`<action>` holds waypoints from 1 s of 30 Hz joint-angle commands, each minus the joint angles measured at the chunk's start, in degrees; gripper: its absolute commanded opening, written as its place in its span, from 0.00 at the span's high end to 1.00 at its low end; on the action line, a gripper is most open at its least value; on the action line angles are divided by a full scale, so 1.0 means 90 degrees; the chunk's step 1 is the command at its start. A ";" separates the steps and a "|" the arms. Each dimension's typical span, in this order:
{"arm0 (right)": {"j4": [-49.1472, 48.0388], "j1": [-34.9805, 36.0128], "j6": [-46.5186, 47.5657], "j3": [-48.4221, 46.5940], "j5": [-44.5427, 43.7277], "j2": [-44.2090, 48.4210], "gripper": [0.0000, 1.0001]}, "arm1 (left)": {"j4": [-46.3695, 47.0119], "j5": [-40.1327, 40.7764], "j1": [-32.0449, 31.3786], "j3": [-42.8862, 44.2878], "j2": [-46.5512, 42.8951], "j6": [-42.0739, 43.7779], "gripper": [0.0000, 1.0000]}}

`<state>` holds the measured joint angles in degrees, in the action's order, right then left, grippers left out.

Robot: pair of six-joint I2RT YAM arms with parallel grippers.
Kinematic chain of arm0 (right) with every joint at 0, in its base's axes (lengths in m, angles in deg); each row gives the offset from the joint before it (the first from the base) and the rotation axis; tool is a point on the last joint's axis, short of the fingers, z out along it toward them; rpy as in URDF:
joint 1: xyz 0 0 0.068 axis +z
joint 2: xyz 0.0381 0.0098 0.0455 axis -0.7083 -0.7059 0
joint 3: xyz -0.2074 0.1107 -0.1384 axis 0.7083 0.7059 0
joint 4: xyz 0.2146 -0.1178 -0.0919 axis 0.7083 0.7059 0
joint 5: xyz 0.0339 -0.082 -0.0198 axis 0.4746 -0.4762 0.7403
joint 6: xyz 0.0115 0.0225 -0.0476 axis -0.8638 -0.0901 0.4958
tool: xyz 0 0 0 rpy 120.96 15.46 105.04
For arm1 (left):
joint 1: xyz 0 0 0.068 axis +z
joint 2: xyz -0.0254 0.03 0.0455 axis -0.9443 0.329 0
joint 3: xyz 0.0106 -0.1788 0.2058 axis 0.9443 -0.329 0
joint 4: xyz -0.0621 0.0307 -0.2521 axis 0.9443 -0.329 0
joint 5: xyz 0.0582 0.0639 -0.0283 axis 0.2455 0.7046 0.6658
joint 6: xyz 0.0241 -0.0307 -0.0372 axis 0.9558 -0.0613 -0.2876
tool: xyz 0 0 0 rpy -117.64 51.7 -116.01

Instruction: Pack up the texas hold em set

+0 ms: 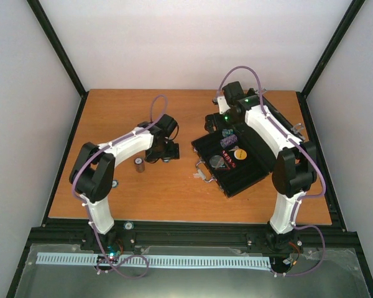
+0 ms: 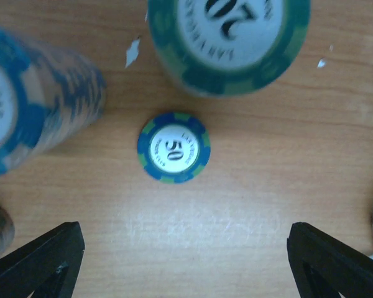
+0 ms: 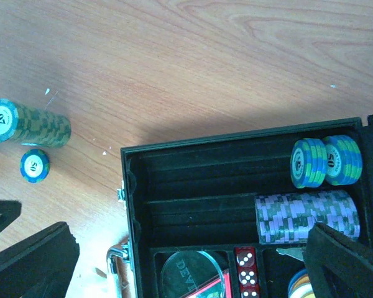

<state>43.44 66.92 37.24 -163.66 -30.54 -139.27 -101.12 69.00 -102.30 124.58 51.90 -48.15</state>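
The black case [image 1: 252, 180] lies open at the table's right. In its slots [image 3: 236, 138] lie two short blue 50 chip stacks [image 3: 326, 161], a purple stack [image 3: 304, 214], red dice [image 3: 245, 273] and a clear round disc [image 3: 189, 276]. My right gripper [image 3: 193, 248] hovers open over the case [image 1: 225, 124] with nothing between its fingers. My left gripper [image 1: 168, 152] hangs open over the wood. A single blue 50 chip [image 2: 173, 147] lies flat just ahead of it. Beyond it a green 20 stack [image 2: 230, 43] stands upright, and a blue stack [image 2: 31, 105] lies to the left.
A small brownish chip stack [image 1: 138, 164] stands upright left of the left gripper. The case's silver handle [image 3: 115, 264] sticks out toward the table's middle. The right wrist view also shows the green stack [image 3: 31, 124] and the single chip [image 3: 35, 166] on the wood left of the case.
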 commanded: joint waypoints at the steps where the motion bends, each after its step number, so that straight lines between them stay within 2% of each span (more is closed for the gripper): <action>1: 0.0038 0.0005 -0.0075 0.0118 0.0224 0.0184 0.00 | 0.0028 0.0316 0.0024 0.0591 0.0347 0.0186 0.09; 5: 0.0026 0.0006 -0.0058 0.0142 0.0289 0.0152 0.00 | -0.0104 0.0254 0.0024 0.1005 0.0859 0.0165 0.13; 11: 0.0012 0.0007 -0.0028 0.0169 0.0447 0.0116 0.00 | -0.0041 0.0375 0.0024 0.1006 0.1240 0.0165 0.19; 17: -0.0020 0.0007 -0.0003 0.0210 0.0470 0.0133 0.00 | 0.0034 0.0501 0.0024 0.1050 0.1486 0.0174 0.22; 22: -0.0051 0.0006 0.0004 0.0273 0.0508 0.0139 0.00 | 0.0101 0.0549 0.0024 0.1084 0.1678 0.0203 0.32; 26: -0.0064 0.0006 0.0021 0.0326 0.0511 0.0143 0.00 | 0.0204 0.0607 0.0024 0.0917 0.1632 0.0187 0.50; 30: -0.0052 0.0007 0.0036 0.0332 0.0470 0.0145 0.00 | 0.0265 0.0570 0.0030 0.0679 0.1493 0.0149 0.54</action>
<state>43.26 66.92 37.13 -161.05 -26.59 -139.25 -100.27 73.75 -102.30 132.42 65.39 -46.71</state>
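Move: The standing stack of green 20 chips is about 3 cm ahead of the left hand, in line with it sideways, its middle some 4 cm lower. A flat 50 chip lies on the table roughly 1 cm back from this hand; a blue stack stands 6 cm left and 1 cm ahead, and a brown stack about 10 cm left and 4 cm back. From the right hand the green stack is some 16 cm left, 6 cm back and 14 cm down. The left hand, pointing almost straight down and empty, first reaches about 3 cm forward from beside the flat 50 chip until it is over the green stack, then sinks nearly 5 cm so that its fingers straddle the upright stack. While sinking it draws its wide-open fingers in a little, and once down it shuts them to about half open with barely any further travel, the pads closing on the stack's sides. ##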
